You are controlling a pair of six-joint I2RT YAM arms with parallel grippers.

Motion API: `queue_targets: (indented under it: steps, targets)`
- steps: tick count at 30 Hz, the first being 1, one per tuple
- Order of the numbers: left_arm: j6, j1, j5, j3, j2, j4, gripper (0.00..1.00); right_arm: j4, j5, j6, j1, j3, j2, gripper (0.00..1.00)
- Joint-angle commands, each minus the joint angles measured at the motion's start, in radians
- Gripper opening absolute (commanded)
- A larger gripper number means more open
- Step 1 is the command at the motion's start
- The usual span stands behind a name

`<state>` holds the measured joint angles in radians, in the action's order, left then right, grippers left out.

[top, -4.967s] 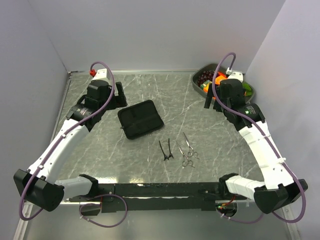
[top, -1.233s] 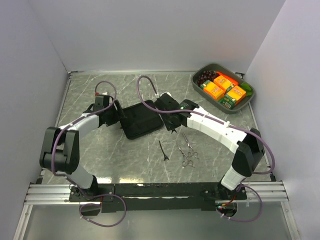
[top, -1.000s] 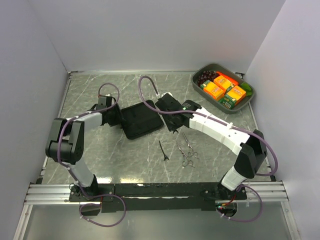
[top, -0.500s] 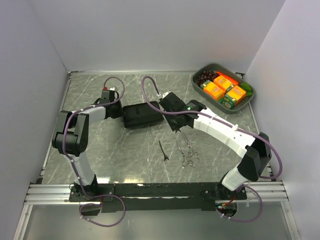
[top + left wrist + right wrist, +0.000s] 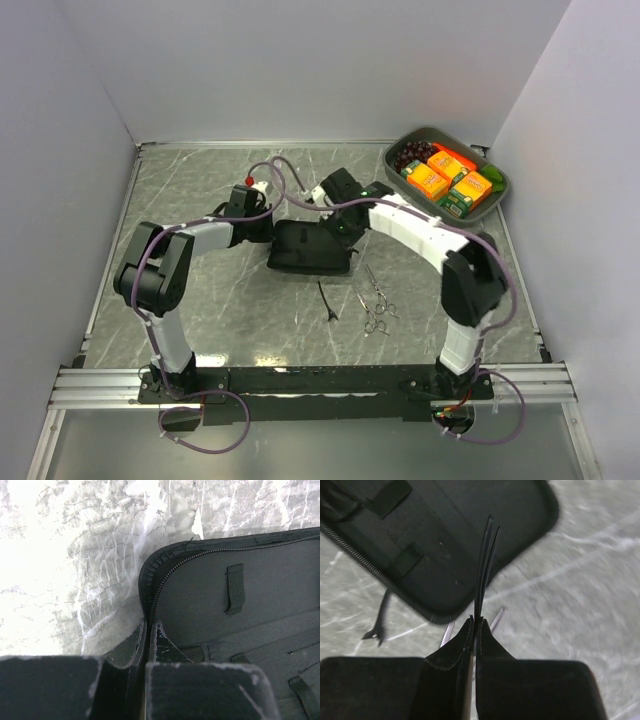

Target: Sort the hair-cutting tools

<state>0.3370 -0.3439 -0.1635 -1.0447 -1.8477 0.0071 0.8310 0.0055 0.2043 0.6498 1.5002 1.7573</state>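
The flat black zip case [image 5: 310, 255] lies open mid-table, with elastic loops showing inside [image 5: 235, 587]. My left gripper [image 5: 272, 228] [image 5: 148, 627] is shut on the case's zipped left edge. Over the case's right end, my right gripper [image 5: 343, 232] [image 5: 474, 625] is shut on a thin black hair clip [image 5: 485, 565], whose tips stick out past the fingers. A second black hair clip [image 5: 327, 301] [image 5: 380, 617] lies on the table in front of the case. Two silver scissors [image 5: 377, 283] [image 5: 374, 320] lie to its right.
A grey bin [image 5: 391, 168] with orange packs and other food stands in the far right corner. Walls close the table at the left, back and right. Both arms reach inward and meet at the case.
My left gripper closed on the case's edge and drew it rightward, and the case now lies open. My right gripper closed on the clip and moved over the case's right end.
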Motion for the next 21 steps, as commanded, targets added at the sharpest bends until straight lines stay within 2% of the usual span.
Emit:
queue_targets:
  steps: [1, 4, 9, 13, 21]
  targets:
    - [-0.03, 0.0, 0.002, -0.015, -0.015, -0.001, 0.01, 0.042, -0.085, 0.151, 0.001, 0.077, 0.106, 0.0]
    - [-0.039, 0.0, -0.019, -0.046, -0.013, -0.004, 0.01, 0.057, -0.137, 0.211, -0.007, 0.1, 0.168, 0.0]
    - [-0.049, 0.0, -0.083, -0.006, 0.025, 0.005, 0.01, 0.04, -0.168, 0.306, -0.012, 0.127, 0.235, 0.0]
    - [-0.055, 0.0, -0.099, 0.025, 0.047, 0.025, 0.01, 0.034, -0.127, 0.404, -0.012, 0.156, 0.254, 0.0]
    - [-0.026, -0.009, -0.179, 0.02, 0.056, 0.028, 0.01, 0.043, -0.114, 0.471, -0.01, 0.228, 0.33, 0.0]
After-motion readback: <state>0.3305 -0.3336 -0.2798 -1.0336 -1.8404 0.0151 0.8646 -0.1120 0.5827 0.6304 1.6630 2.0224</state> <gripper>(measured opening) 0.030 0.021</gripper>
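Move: My right hand holds the first hair clip above the open black case's right end; the case's middle lies about 9 cm left, 5 cm ahead and 11 cm below. On the table, the other clip is roughly 9 cm back and 6 cm left of this hand, and the nearer silver scissors about 12 cm back and 4 cm right. For my left hand, pinching the case's left edge, its middle is some 9 cm right and 3 cm back. I drop my right hand about 7 cm towards the right end of the case, keeping the clip pinched in shut fingers, then ease forward some 3 cm and a little up and left over the case, turning the hand about 20 degrees counter-clockwise throughout. My left hand keeps its pinch on the case's left edge and draws it a centimetre or so back and to the right. ##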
